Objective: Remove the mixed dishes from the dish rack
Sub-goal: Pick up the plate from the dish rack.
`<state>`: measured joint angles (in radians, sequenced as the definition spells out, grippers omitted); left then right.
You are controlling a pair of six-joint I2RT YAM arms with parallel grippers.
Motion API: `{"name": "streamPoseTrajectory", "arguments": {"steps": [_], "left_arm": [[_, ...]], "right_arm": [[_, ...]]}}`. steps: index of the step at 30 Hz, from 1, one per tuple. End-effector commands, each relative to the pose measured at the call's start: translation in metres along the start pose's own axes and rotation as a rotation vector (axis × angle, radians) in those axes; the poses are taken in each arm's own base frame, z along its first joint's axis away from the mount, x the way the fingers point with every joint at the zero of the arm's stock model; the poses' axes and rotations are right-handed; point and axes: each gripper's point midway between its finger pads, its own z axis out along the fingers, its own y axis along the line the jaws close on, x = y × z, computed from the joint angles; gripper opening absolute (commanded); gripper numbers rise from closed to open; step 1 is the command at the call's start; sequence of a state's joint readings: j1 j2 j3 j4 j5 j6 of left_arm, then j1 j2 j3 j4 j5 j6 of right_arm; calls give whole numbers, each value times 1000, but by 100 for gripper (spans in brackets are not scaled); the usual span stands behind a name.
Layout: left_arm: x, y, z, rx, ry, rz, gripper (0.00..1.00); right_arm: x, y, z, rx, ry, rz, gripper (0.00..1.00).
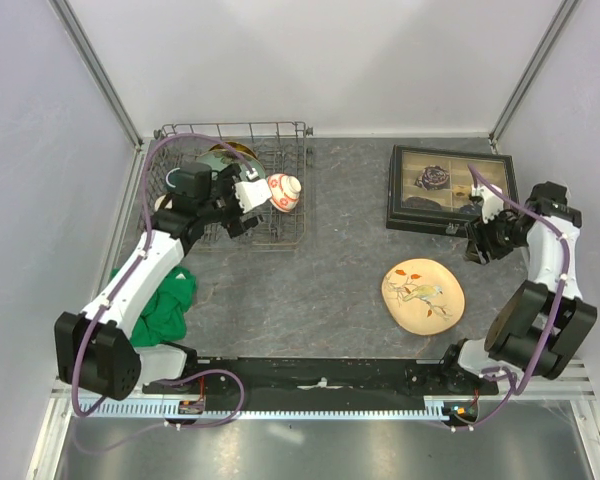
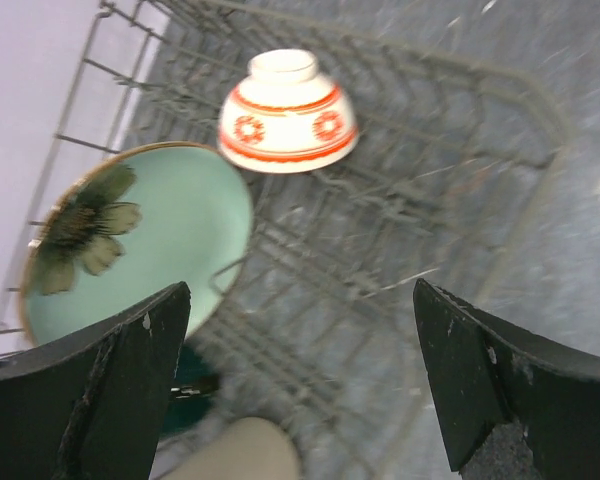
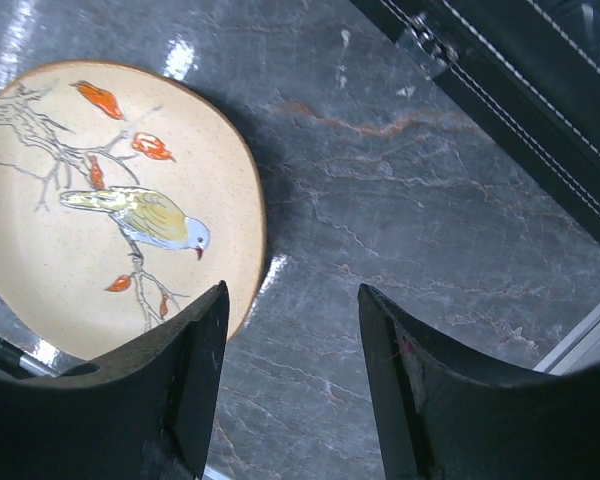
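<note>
The dish rack (image 1: 304,182) stands at the back left. In it an upside-down red-and-white bowl (image 1: 284,192) (image 2: 287,112) rests on the tines at the right end. A pale green plate (image 2: 140,240) with a dark flower stands on edge at the left. A dark green mug (image 2: 185,385) and a beige cup (image 2: 235,450) lie below it, partly hidden. My left gripper (image 1: 248,205) (image 2: 300,290) hovers open over the rack, just short of the bowl. The cream bird plate (image 1: 422,295) (image 3: 110,200) lies flat on the table. Beside its right edge my right gripper (image 1: 477,235) (image 3: 292,290) is open and holds nothing.
A dark-framed box with trinkets (image 1: 450,190) (image 3: 540,110) sits at the back right, close to the right arm. A green cloth (image 1: 165,305) lies bunched at the near left beside the left arm. White walls enclose the grey stone-patterned tabletop (image 1: 350,260).
</note>
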<state>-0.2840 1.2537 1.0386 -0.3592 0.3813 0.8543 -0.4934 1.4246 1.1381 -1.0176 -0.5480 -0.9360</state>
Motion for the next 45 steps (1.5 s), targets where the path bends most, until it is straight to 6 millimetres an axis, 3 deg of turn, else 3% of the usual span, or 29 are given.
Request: {"name": "streamPoseTrajectory", "arguments": {"steps": [1,7,13,20,24,45], "left_arm": [[-27,57,0,-134,-9,267,99],[-34,79,14,-138,3,417,99],[-32,105,26,-121,29,503,99],[-8,129,42,-48,101,543,99],[13,131,55,30,145,553,98],[48,132,82,197,146,632,96]], "right_arm": [[-23,26,-11,-46,-74,-26,63],[-22,49,-1,-116,-87,-52,63],[-17,53,4,-136,-85,-69,63],[-20,54,5,-141,-105,-86,63],[-21,50,9,-152,-100,-78,63],[-10,41,35,-198,-67,-41,63]]}}
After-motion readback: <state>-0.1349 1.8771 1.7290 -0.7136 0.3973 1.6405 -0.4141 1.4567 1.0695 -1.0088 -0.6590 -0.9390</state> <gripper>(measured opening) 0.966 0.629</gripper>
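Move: The green plate standing in the dish rack is about 17 cm ahead of my left hand, 2 cm to its left and some 9 cm lower. The gold plate stands 5 cm beyond the green plate; the white-and-orange bowl is about 11 cm ahead of my left hand, 9 cm right and 12 cm lower. The cream cup is some 18 cm to that hand's left and 3 cm ahead, 14 cm lower. From my right hand the green plate is roughly 20 cm ahead, 66 cm left. I carry my open left hand about 15 cm forward over the rack towards the green plate, first rising some 3.5 cm, then drifting 4 cm left and sinking 5 cm, while the wrist rolls some 30 degrees so the fingers point more steeply down, one to each side of the plate. My right hand, partly open, shifts 4.5 cm left towards the bird plate on the table and ends slightly lower. ##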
